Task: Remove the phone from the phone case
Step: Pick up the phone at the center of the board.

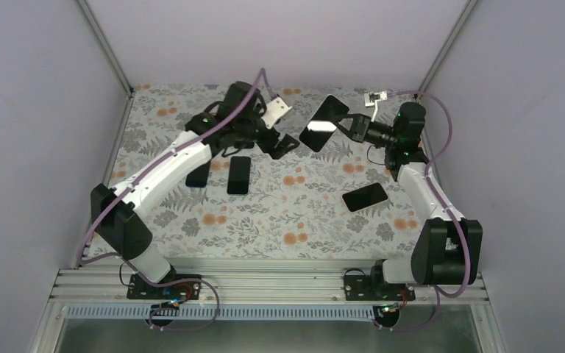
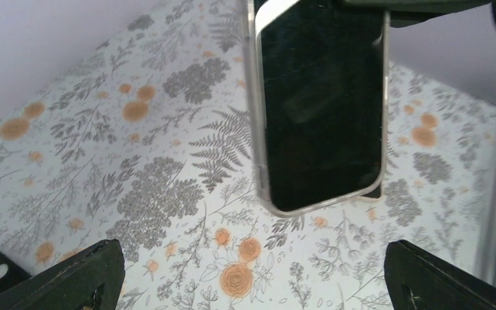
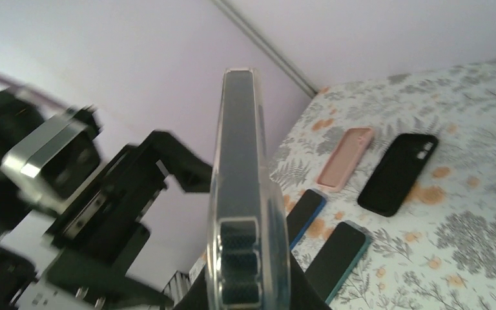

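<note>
The phone (image 1: 324, 123) is a black-screened handset in a clear phone case (image 2: 263, 169), held in the air over the back of the table. My right gripper (image 1: 353, 126) is shut on its long side. In the right wrist view the phone case (image 3: 245, 194) shows edge-on, rising from my right gripper (image 3: 248, 287). The left wrist view shows the phone (image 2: 323, 110) face-on, hanging down from the top edge. My left gripper (image 2: 258, 284) is open just below it, fingers (image 2: 84, 278) far apart and touching nothing. From above, the left gripper (image 1: 283, 143) sits just left of the phone.
Loose phones lie on the floral table (image 1: 279, 213): a black one (image 1: 239, 175), a dark one (image 1: 199, 175) and another (image 1: 365, 196) near the right arm. The right wrist view also shows a pink case (image 3: 345, 158), a black phone (image 3: 397, 174) and a teal-edged phone (image 3: 339, 258).
</note>
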Tool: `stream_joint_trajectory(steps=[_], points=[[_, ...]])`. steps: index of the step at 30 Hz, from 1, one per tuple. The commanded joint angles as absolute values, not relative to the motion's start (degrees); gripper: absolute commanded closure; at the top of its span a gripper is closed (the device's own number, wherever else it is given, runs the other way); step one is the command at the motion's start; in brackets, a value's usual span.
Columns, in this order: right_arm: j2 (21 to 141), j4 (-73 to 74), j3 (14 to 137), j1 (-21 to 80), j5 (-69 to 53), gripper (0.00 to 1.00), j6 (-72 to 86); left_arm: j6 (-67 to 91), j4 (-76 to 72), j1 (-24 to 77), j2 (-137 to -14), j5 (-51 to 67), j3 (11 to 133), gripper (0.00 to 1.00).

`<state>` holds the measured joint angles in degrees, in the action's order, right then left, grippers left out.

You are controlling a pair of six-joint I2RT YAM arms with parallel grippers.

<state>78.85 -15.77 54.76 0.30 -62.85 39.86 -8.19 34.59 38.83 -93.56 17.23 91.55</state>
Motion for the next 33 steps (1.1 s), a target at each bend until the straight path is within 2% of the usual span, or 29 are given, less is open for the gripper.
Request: stream_joint_trajectory(steps=[1, 2, 5, 10, 12, 15, 20, 25, 28, 33], points=[[75.9, -12.6, 60.2, 0.7, -73.4, 0.96, 30.8, -11.0, 35.3, 34.2, -90.6, 37.1, 90.7, 0.0], [75.4, -11.7, 60.7, 0.9, -74.8, 0.96, 29.3, -11.9, 36.3, 33.2, -90.6, 43.5, 90.8, 0.0], [74.3, -8.4, 62.4, 1.7, -78.8, 0.96, 24.1, -14.0, 38.8, 31.2, -90.4, 53.0, 90.8, 0.0], [73.8, -0.7, 66.3, 2.8, -82.8, 0.96, 18.2, -15.1, 37.8, 30.8, -87.9, 60.1, 88.2, 0.07], [73.8, 1.6, 67.5, 3.5, -83.7, 0.96, 16.6, -15.1, 37.6, 30.8, -87.5, 62.7, 87.7, 0.13], [73.4, 4.0, 68.6, 5.9, -84.4, 0.96, 14.8, -13.4, 36.3, 30.9, -87.6, 63.9, 87.1, 0.22], [73.0, 5.9, 69.2, 8.9, -84.0, 0.96, 12.9, -9.2, 33.5, 31.4, -87.6, 64.8, 85.8, 0.27], [72.9, 6.8, 69.2, 10.8, -83.6, 0.96, 12.0, -8.6, 32.7, 33.0, -86.6, 64.2, 85.1, 0.38], [73.0, 7.5, 69.3, 12.1, -83.5, 0.96, 11.3, -8.4, 32.5, 33.4, -86.4, 64.0, 85.1, 0.47], [73.1, 9.6, 70.0, 12.4, -82.5, 0.96, 9.9, -7.5, 31.5, 33.4, -86.5, 63.6, 85.1, 0.68]])
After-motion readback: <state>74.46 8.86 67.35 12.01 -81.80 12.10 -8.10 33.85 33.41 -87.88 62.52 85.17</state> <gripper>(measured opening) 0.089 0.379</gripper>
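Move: The left hand, open and empty, has the cased phone, held by the right hand, about 11 cm to its right, 4 cm ahead and 3 cm higher. The nearer bare phone lies on the table some 16 cm to its left, 3 cm farther out and 28 cm below. From the right hand the left gripper is roughly 14 cm left, 3 cm back and 2 cm lower; another cased phone lies about 9 cm right, 8 cm back and 30 cm below. Back and up by about 11 cm, the left hand swings its fingers clockwise and levels them to point right at the held phone, narrowing from wide open to well under half around its free edge. The right hand keeps its grip and carries the phone back, left and up towards them, turning some 30 degrees counter-clockwise as its fingers tip up to level. ##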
